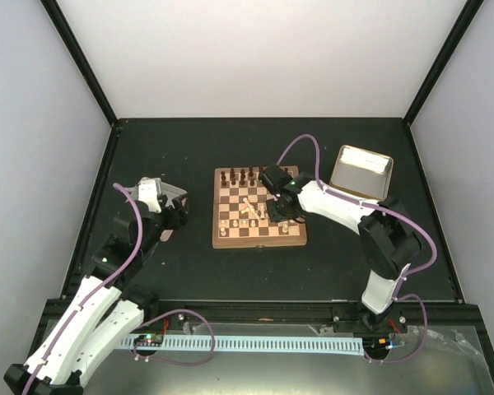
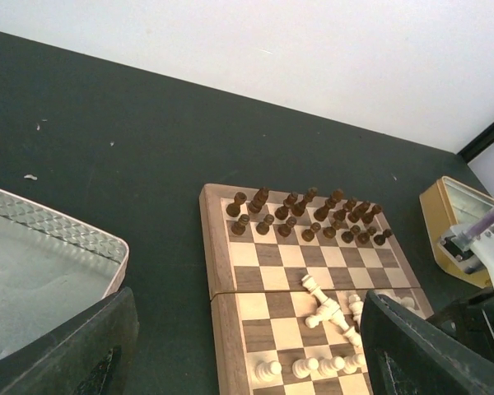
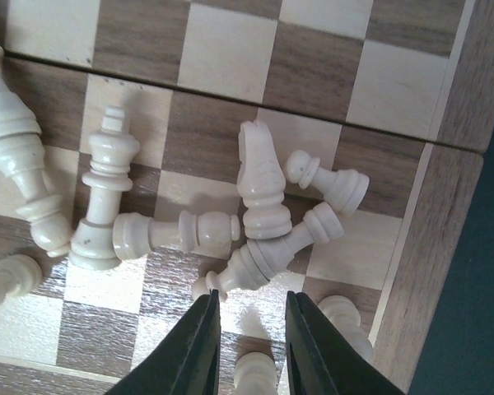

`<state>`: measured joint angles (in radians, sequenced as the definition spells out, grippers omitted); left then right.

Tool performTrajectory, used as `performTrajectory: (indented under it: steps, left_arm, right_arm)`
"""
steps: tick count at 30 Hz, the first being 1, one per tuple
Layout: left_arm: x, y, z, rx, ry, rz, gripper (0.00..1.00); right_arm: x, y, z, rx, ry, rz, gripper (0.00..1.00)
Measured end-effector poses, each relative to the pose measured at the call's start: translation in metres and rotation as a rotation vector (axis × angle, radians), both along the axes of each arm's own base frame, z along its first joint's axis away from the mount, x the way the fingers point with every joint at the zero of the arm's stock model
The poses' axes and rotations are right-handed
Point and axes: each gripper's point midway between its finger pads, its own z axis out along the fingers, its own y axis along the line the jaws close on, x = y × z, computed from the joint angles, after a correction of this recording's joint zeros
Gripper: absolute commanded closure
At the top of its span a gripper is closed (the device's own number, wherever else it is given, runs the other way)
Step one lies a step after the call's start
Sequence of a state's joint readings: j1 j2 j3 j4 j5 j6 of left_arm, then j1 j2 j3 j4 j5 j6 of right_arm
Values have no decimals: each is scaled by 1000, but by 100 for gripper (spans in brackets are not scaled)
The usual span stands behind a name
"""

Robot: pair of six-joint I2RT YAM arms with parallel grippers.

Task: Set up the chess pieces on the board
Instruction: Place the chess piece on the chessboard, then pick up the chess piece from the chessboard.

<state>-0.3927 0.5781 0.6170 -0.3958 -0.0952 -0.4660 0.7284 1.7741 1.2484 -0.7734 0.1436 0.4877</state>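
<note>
The board (image 1: 216, 210) lies mid-table, with dark pieces (image 1: 243, 176) standing along its far rows. Several pale chess pieces (image 3: 263, 185) lie tumbled in a heap on the board's near right part (image 1: 249, 206). The heap includes a knight, a king (image 3: 107, 177) and pawns. My right gripper (image 3: 251, 300) hovers low over this heap, open. A standing pale pawn (image 3: 255, 374) sits in the gap, clear of both fingers (image 3: 202, 346). More pale pawns (image 2: 305, 366) stand in the near row. My left gripper (image 2: 247, 300) hangs open and empty left of the board (image 2: 218, 271).
A silver tray (image 2: 33, 271) sits under my left gripper, beside the board's left side. A gold tin (image 1: 362, 169) rests at the back right, past the right arm. Dark matting (image 1: 255, 263) covers the table, with black frame posts at the far corners.
</note>
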Motion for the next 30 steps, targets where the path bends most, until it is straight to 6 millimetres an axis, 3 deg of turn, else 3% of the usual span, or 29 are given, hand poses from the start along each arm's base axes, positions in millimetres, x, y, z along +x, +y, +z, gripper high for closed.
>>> performTrajectory:
  steps: [10,16,30]
  left_arm:
    - [0,-3,-2,-3,8,-17,24]
    - [0,-4,-2,-4,9,-20,24]
    - [1,-9,-7,-7,32,-44,24]
  right_arm:
    - [32,16,17,25,-69,-12,72]
    - [46,15,6,9,-60,-31,71]
    - [50,12,-13,-1,-22,-24,78]
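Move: The white knight, lying on its side, is about 6 cm ahead of the right hand, 1 cm to its left and 2 cm lower. Between the fingers stands the white piece just set down. A lying white piece touches the knight's near end, some 3 cm ahead of the hand. A small lying pawn sits 6 cm ahead and 1 cm to the right. From the idle left hand the knight is about 9 cm ahead, 23 cm right and 20 cm below. The right hand comes up off the standing white piece in a low arc, rising nearly 2 cm while swinging about 5 cm forward and slightly left, over the lying white piece towards the knight. It then sinks some 3 cm, ending a little lower than it began, fingers still pointing steeply down and straddling the knight; they part slightly on the way and have just begun to narrow again, though a touch can't be made out. ##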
